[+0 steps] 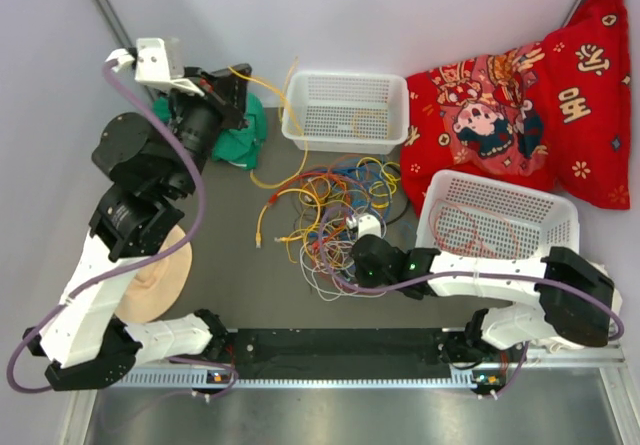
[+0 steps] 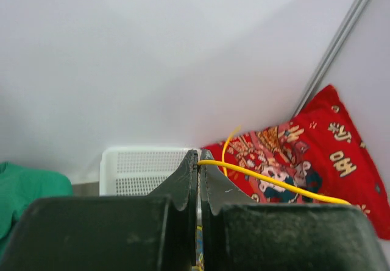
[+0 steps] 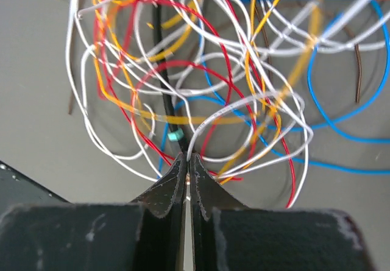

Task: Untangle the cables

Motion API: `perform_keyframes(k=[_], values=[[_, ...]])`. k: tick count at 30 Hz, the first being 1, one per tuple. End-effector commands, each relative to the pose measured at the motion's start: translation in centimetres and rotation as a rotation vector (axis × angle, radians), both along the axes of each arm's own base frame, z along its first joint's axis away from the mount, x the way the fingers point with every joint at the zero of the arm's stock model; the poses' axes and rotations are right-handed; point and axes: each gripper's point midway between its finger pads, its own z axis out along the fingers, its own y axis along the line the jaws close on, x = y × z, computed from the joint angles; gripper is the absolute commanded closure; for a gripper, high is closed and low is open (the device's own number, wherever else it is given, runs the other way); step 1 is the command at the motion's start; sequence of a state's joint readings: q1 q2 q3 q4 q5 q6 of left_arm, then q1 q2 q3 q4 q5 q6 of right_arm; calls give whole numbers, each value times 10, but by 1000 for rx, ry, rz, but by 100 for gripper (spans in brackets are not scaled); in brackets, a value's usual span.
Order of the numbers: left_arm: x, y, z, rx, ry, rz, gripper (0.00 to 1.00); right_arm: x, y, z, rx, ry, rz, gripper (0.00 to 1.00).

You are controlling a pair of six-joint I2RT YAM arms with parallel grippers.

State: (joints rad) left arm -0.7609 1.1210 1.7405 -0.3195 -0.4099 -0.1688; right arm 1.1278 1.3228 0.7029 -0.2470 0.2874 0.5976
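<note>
The cables lie in a knotted heap of yellow, red, orange, blue and white wires in the middle of the table. My left gripper is raised at the far left. In the left wrist view it is shut on a yellow cable that runs off to the right. That yellow cable hangs down toward the heap. My right gripper sits at the heap's near edge. In the right wrist view it is shut on a white cable; a black cable passes just behind the tips.
A white basket stands behind the heap and a second one to its right, over my right arm. A red cushion fills the far right corner. Green cloth lies under my left arm, and a tan round object sits near left.
</note>
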Motion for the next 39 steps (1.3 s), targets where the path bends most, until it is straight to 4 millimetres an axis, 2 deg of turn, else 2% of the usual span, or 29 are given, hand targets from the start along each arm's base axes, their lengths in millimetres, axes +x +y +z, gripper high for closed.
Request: perform_keyframes(k=[1,3,4,6,7,9,10,12,13,14,15,16,17,18,19,20,21,22,23,24,25,26,28,29,30,32,34,35,39], values=[[-4,6,29,-34,-78,15,100,2,7,22,90,-21,-40,90],[2,-2,19,-17,-52,1,100,5,11,34,104,-39,-36,65],[5,-6,11,-6,-30,-5,100,8,13,50,122,-60,-44,47],[14,-13,-8,30,12,0,100,12,15,70,145,-87,-50,36],[18,-16,-15,44,30,9,100,15,16,88,160,-112,-54,30],[31,-20,-34,88,79,38,100,19,13,119,200,-151,-67,26],[36,-22,-40,106,94,50,100,23,14,144,234,-187,-78,24],[51,-27,-55,143,142,73,100,22,1,171,256,-222,-95,21],[57,-31,-60,142,161,64,100,25,-3,192,280,-250,-110,19],[68,-39,-66,145,183,55,100,24,-9,200,280,-261,-112,19],[78,-36,-72,139,208,64,100,22,-16,214,303,-283,-115,18],[83,-44,-75,107,226,20,100,23,-21,229,329,-303,-130,18],[97,-51,-83,101,251,11,100,21,-27,234,330,-308,-132,18],[110,-45,-86,83,262,25,100,19,-34,245,360,-324,-138,18],[118,-51,-90,56,276,-2,100,17,-37,251,375,-331,-138,18],[134,-55,-100,53,297,3,100,16,-39,255,386,-336,-138,18],[147,-50,-101,33,294,17,100,14,-45,261,406,-345,-138,18],[156,-50,-101,13,292,19,100,13,-46,261,410,-346,-140,18],[170,-55,-113,16,309,18,100,12,-48,260,414,-345,-140,19],[180,-49,-116,5,310,32,100,11,-49,261,421,-346,-138,19],[189,-49,-111,-21,284,33,100,10,-51,259,421,-346,-134,19],[202,-52,-123,-18,300,34,100,9,-51,258,424,-345,-132,19],[222,-43,-125,-61,285,52,100,9,-52,253,421,-345,-135,19],[236,-45,-134,-71,296,43,100,10,-52,250,419,-344,-139,19],[248,-36,-137,-90,296,52,100,10,-50,245,411,-341,-133,20],[272,-34,-144,-147,287,43,100,11,-49,243,402,-345,-131,20],[289,-28,-147,-195,278,27,100,13,-50,240,384,-358,-130,20],[303,-25,-150,-219,252,23,100,14,-49,238,374,-361,-129,20],[333,-28,-157,-284,212,-5,100,21,-53,239,352,-389,-161,20]])
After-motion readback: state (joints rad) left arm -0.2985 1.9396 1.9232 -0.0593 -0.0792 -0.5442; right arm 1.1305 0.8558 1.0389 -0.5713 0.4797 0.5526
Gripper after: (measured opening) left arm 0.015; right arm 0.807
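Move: The far white basket lies roughly 24 cm ahead, 14 cm right and 52 cm below the left hand, which already pinches the yellow cable; the green cloth is about 19 cm ahead and 10 cm left. The cable tangle's middle is some 11 cm ahead, 2 cm left and 5 cm below the right hand, with the near basket about 8 cm ahead and 30 cm right of that hand. Left carries its yellow cable about 30 cm forward and down towards the far basket; right opens and rises. ##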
